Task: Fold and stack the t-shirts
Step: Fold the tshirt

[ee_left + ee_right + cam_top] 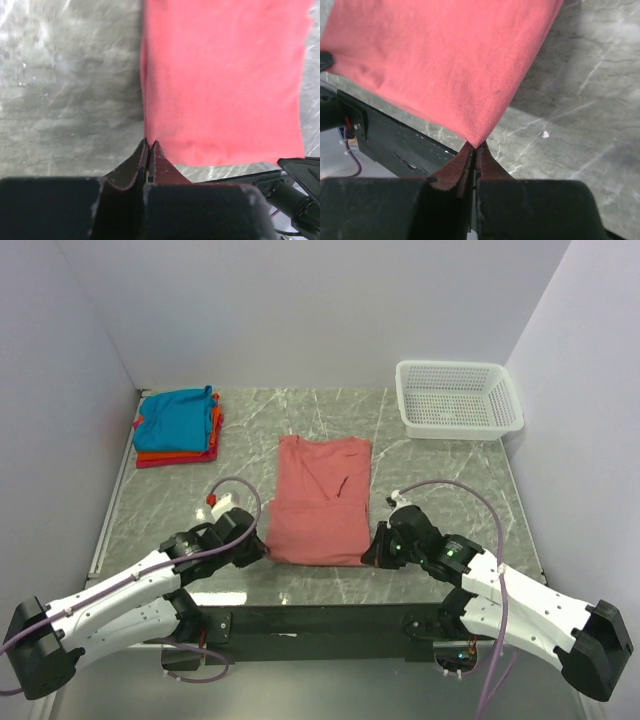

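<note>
The salmon-pink t-shirt (pixel 320 498) lies in the middle of the table, folded into a rectangle. My left gripper (pixel 262 548) is at its near left corner, jaws shut on the cloth edge (pixel 150 143). My right gripper (pixel 368 552) is at its near right corner, jaws shut on the corner tip (pixel 476 146), which is raised a little off the table. The shirt fills part of both wrist views (pixel 225 80) (pixel 445 65). A folded teal-blue t-shirt (pixel 178 415) tops a stack at the back left, with orange (pixel 216 422) and red (pixel 175 461) shirts under it.
A white mesh basket (pixel 458 398) stands at the back right corner. The grey marble table (pixel 170 505) ends in a black front edge (pixel 320 620) just behind my grippers. White walls close in the back and both sides.
</note>
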{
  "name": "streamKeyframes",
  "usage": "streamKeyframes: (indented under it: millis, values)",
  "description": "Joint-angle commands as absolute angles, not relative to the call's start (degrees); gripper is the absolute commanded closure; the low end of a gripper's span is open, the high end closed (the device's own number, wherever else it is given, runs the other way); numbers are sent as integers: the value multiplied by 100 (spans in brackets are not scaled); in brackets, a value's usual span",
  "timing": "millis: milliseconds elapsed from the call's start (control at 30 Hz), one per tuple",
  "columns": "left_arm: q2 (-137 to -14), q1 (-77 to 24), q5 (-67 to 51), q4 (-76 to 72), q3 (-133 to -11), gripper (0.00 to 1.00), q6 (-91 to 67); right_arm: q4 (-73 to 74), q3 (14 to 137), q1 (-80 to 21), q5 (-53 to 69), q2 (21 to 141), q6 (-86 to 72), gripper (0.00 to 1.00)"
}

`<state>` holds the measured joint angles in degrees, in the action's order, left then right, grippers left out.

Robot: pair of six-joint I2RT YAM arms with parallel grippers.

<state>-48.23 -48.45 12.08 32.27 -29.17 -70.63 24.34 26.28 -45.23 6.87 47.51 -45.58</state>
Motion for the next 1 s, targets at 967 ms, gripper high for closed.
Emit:
streamKeyframes:
  millis: [967]
  values:
    - [-4359,-4799,1503,4959,-5176,99,-6778,4253,4499,-4623,986,4086,-4307,100]
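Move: Both hands already pinch the lower corners of the t-shirt's hem, about 7 cm above the table. The collar end lies flat some 30 cm ahead of the left hand and 14 cm to its right; from the right hand it is about 33 cm ahead and 11 cm left. The folded stack is roughly 34 cm ahead and 22 cm left of the left hand. The basket is about 43 cm ahead and 25 cm right of the right hand. Still pinching the two hem corners, both hands swing the hem up and forward towards the collar end, the left about 7 cm out and 14 cm up, the right some 5 and 10, fingers tipping outward. They then draw back to about their starting reach, staying high, though the left sinks a few centimetres, and most of the tip comes out again. ##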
